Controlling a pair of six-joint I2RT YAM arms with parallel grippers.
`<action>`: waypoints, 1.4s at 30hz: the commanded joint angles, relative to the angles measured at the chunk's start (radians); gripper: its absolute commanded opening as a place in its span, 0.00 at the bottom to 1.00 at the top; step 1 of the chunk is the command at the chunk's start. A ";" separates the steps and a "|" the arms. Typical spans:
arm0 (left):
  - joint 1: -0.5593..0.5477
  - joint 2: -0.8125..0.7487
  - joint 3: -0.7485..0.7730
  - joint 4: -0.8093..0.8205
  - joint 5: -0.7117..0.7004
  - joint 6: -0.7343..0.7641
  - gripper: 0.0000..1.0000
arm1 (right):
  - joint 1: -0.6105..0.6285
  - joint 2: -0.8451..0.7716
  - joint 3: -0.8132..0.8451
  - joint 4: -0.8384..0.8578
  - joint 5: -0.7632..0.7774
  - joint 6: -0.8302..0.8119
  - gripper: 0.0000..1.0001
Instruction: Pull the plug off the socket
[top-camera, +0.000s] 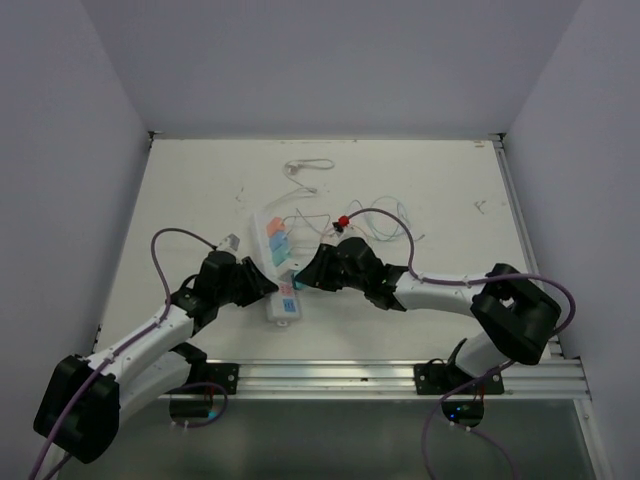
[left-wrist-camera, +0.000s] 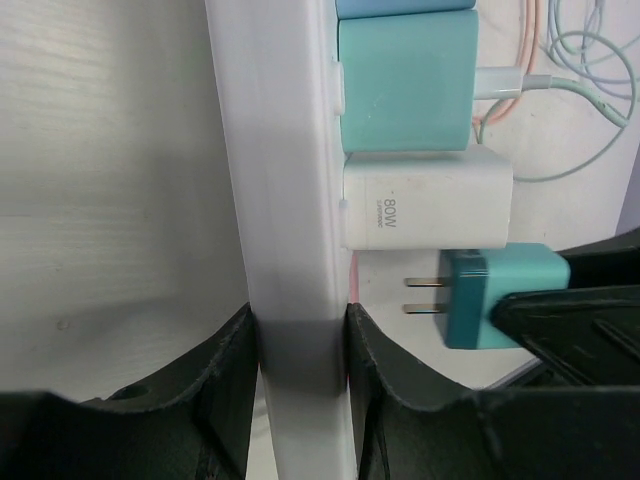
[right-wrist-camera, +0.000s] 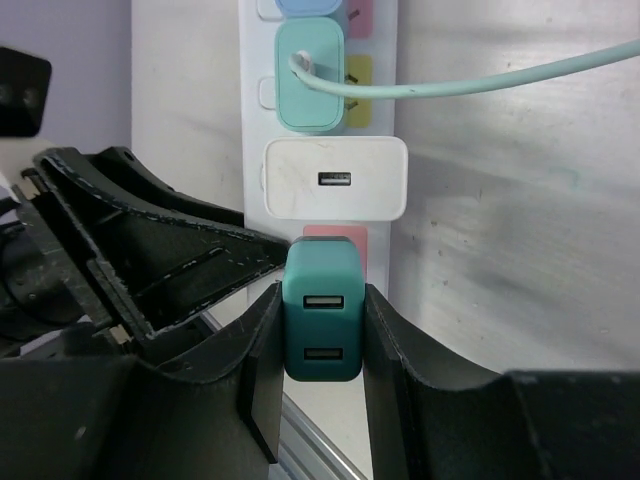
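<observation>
The socket is a long white power strip (top-camera: 283, 312) lying near the middle of the table. My left gripper (top-camera: 264, 288) is shut on its near end, and its fingers (left-wrist-camera: 225, 385) clamp the strip's white side (left-wrist-camera: 285, 200). My right gripper (top-camera: 305, 277) is shut on the dark teal two-port plug (right-wrist-camera: 322, 320). The plug (left-wrist-camera: 490, 295) hangs clear of the strip with both prongs bare and out of the pink outlet face (right-wrist-camera: 350, 236). A white 80W charger (left-wrist-camera: 430, 200) and a mint charger (left-wrist-camera: 405, 80) sit plugged in beside it.
Thin mint, pink and white cables (top-camera: 375, 222) loop on the table behind the strip. A mint cable (right-wrist-camera: 500, 78) runs right from the mint charger (right-wrist-camera: 310, 90). A metal rail (top-camera: 400, 375) edges the table's near side.
</observation>
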 joint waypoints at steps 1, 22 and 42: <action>0.019 0.001 0.002 -0.155 -0.207 0.026 0.00 | -0.020 -0.072 -0.003 -0.025 0.023 -0.014 0.00; 0.019 0.087 0.067 -0.074 -0.162 0.049 0.00 | -0.492 -0.571 -0.136 -0.280 0.058 -0.146 0.00; 0.021 0.049 0.025 -0.030 -0.061 0.087 0.00 | -1.093 -0.203 -0.271 0.125 0.014 0.067 0.00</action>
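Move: The right gripper already holds the teal plug, pulled clear of the strip. The plug is bound for bare table about 12 cm ahead and 38 cm to the right, some 8 cm down. The empty socket lies about 4 cm left, 1 cm ahead and 3 cm below; the white adapter, 4 cm left and 4 cm ahead. The orange cable coil is about 11 cm ahead and 12 cm right. From the left gripper, the plug is some 8 cm right and 2 cm ahead. Carry the gripped teal plug away from the strip in one fast sweep of nearly 40 cm to the right and about 12 cm forward, arching up some 10 cm past the cable coils before sinking slightly below the starting height, the wrist turning clockwise about 65 degrees. Keep the left fingers shut on the strip, easing it about 2 cm forward. ##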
